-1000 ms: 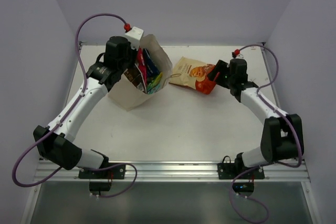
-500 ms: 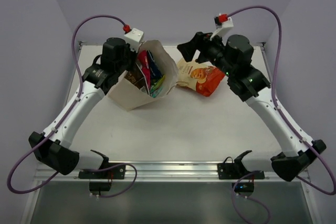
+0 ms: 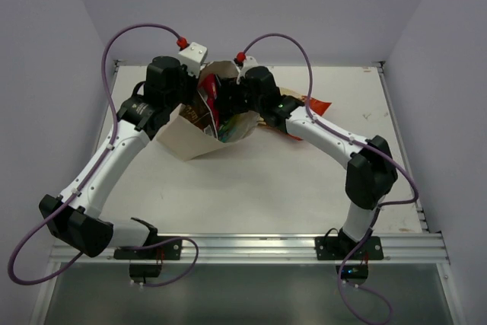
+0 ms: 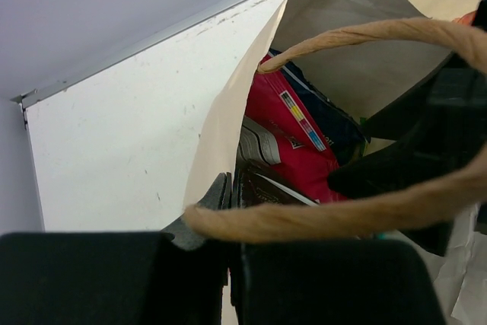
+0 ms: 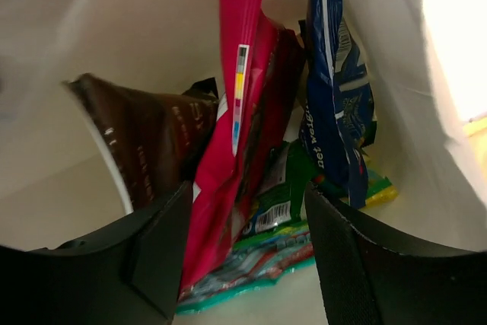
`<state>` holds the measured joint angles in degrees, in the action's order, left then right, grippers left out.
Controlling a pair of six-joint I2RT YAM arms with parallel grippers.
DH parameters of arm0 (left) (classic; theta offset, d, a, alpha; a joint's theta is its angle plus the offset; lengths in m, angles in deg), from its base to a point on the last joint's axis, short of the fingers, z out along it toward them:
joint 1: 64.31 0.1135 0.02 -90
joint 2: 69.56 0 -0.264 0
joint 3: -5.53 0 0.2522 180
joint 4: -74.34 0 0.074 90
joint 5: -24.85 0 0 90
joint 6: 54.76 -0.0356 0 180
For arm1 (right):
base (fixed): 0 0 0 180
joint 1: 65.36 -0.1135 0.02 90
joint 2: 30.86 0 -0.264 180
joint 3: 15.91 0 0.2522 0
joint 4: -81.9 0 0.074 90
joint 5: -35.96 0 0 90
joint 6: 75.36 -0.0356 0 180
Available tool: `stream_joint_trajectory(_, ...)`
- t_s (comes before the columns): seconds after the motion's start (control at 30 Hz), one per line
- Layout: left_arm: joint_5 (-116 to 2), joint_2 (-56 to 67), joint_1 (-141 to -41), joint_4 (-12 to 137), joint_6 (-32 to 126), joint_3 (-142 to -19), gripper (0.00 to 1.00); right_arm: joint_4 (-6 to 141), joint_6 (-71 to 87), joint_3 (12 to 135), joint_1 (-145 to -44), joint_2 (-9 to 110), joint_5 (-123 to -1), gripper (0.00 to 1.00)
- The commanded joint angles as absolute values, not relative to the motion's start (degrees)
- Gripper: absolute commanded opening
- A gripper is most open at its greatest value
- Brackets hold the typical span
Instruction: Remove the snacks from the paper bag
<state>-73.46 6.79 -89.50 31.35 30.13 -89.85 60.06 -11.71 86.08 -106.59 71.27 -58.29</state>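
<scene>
The tan paper bag (image 3: 189, 141) leans open at the back left of the table. My left gripper (image 4: 228, 188) is shut on its left rim (image 4: 221, 123), and a cord handle (image 4: 358, 215) crosses that view. My right gripper (image 5: 247, 192) is open inside the bag's mouth (image 3: 228, 108). Its jaws stand either side of the pink-and-white packet (image 5: 243, 89) and the small green one (image 5: 281, 188). A dark brown packet (image 5: 148, 150) stands to the left and a dark blue one (image 5: 338, 104) to the right. The teal pack (image 5: 251, 272) lies at the bottom. The orange chips packet (image 3: 318, 104) lies on the table, mostly hidden behind my right arm.
Lilac walls close in the white table (image 3: 259, 180) at the back and on both sides. A metal rail (image 3: 251, 245) runs along the near edge. Purple cables (image 3: 278, 39) loop above both wrists near the bag.
My right arm swung left from beside the chips packet and put its gripper into the bag's mouth. My left gripper kept its hold on the rim, and the bag barely shifted.
</scene>
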Motion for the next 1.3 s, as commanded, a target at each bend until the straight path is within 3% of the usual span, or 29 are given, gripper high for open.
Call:
stream_joint_trajectory(0.0,-71.9,5.7,-89.7,32.1,30.8,-89.9,0.00,69.9,-12.9,86.7,-107.5,72.5,-57.5,0.63)
stream_joint_trajectory(0.27,-70.7,5.8,-89.7,32.0,31.8,-89.3,0.00,73.0,-12.6,90.2,-107.7,79.8,-55.7,0.59)
stream_joint_trajectory(0.4,-71.1,5.8,-89.7,32.4,32.2,-88.7,0.00,71.0,-11.0,92.6,-107.8,80.9,-55.7,0.26)
stream_joint_trajectory(0.43,-72.0,5.8,-89.7,32.5,32.2,-88.5,0.00,70.6,-10.7,92.7,-107.8,79.9,-55.9,0.11)
stream_joint_trajectory(0.5,-74.3,5.8,-89.7,32.5,32.8,-88.3,0.00,69.5,-9.5,92.3,-107.8,75.3,-56.4,0.01)
stream_joint_trajectory(0.97,-84.7,8.3,-89.5,30.3,32.4,-90.4,0.00,49.6,-2.1,106.3,-105.0,53.4,-55.3,0.00)
stream_joint_trajectory(1.27,-84.3,8.7,-89.4,29.8,32.3,-90.5,0.00,48.8,-10.6,112.8,-81.9,54.4,-56.6,0.00)
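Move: The right hand is open inside the paper bag's mouth; the pink packet's middle lies about 3 cm ahead, 4 left and 6 below. The brown packet is some 4 cm back, 10 left and 8 below, the navy packet 6 ahead, 1 left and 7 below. The orange snack bag lies outside, 24 cm right, 1 back, 12 below. From the left hand, shut on the rim, the pink packet is 3 ahead, 7 right, 7 below. Right hand reaches about 6 cm deeper, pinches pink packet, hoists it some 35 cm and right; left keeps rim. ##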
